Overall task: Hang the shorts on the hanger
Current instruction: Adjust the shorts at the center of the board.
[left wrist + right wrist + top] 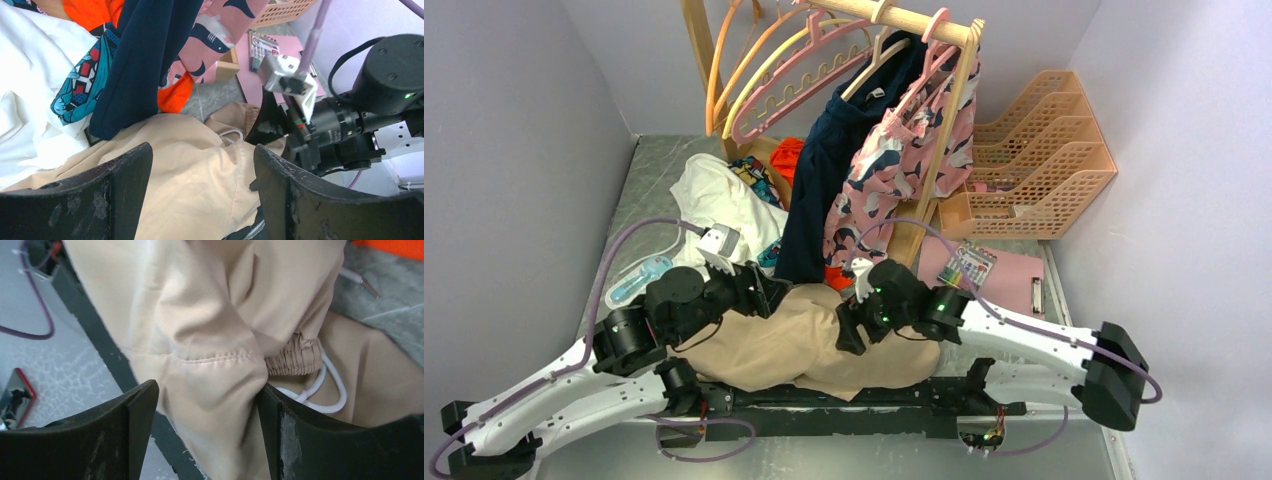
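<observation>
The tan shorts [809, 345] lie crumpled at the table's near edge, between my two arms and partly over the black base rail. My left gripper [202, 155] hovers at their left end with its jaws wide apart; the fabric [190, 170] lies loose between them, unpinched. My right gripper [207, 390] is open too, straddling a fold of the shorts [210, 315] that brushes its right finger, beside the gathered waistband and white drawstring [325, 390]. The pink hanger [799, 85] hangs bare on the wooden rail at the back.
A wooden rack [944, 130] holds a navy garment [824, 170], a pink patterned garment [894, 170], and orange and yellow hangers [729, 70]. White cloth [719, 195] is piled at left. Peach file trays [1034, 160] and a pink clipboard [999, 270] sit at right.
</observation>
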### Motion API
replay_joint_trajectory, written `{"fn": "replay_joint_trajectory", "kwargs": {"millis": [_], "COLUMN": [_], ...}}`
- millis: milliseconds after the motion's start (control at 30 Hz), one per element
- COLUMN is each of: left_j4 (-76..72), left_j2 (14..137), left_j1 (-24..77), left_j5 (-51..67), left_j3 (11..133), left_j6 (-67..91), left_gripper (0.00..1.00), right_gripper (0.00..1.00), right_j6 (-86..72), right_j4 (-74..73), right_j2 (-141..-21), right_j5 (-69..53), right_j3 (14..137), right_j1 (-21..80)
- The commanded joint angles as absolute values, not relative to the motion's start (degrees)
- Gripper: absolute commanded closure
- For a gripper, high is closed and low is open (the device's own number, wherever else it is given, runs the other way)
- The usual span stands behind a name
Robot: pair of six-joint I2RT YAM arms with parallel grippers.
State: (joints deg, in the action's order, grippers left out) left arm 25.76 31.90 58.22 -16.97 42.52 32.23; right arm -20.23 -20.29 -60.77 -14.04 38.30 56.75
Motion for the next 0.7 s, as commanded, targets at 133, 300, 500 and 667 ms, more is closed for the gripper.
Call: {"fn": "replay_joint_trajectory", "kwargs": {"millis": [133, 300, 500, 667], "left_j4": [28.55, 27.6, 25.46, 22.57], "left_j2": [31.29, 28.67, 29.26, 25.31], "left_j1": [58.41, 58.4, 58.36, 58.36], "left_j5": [-18.98, -21.48, -28.46, -32.27], "left_j3": [44.43, 46.31, 55.15, 55.43], "left_j6": [32.7, 31.52, 26.23, 24.28], "left_gripper": [0.23, 0.24, 0.26, 0.25], "right_gripper": [0.77, 1.0, 1.0, 1.0], "right_j6": [-19.4, -8.88, 3.66, 4.25], "right_j4": [-17.94, -15.88, -14.47, -16.75], "right_j2": [-62.01, -53.09, -50.99, -52.43], "right_j5": [-1.71, 3.08, -9.02, -12.05], "right_j3": [40.83, 50.38, 65.13, 58.24], "right_j1": [60.37, 60.56, 61.13, 65.21]}}
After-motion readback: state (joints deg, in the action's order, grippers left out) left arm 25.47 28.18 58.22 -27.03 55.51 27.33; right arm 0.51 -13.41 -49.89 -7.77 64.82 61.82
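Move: The right hand is down at the tan shorts with its open fingers astride a fold, whose middle is some 3 cm below it and about 2 cm to its left. The navy trousers' hem hangs about 12 cm ahead and 9 cm to the left of the right hand, the orange cloth roughly 11 cm ahead and 2 cm left. From the open left hand that fold lies about 14 cm right, 6 cm back and 17 cm down. Pinching the tan fold after a short dip of about 2.5 cm, the right hand shuts fully on it, then whips it nearly 30 cm up, tilting so its down-slanting fingers come level, still pointing left. The empty left hand stays open and, after a pause, rises some 12 cm while drifting 5 cm left, its fingers tipping upward. ##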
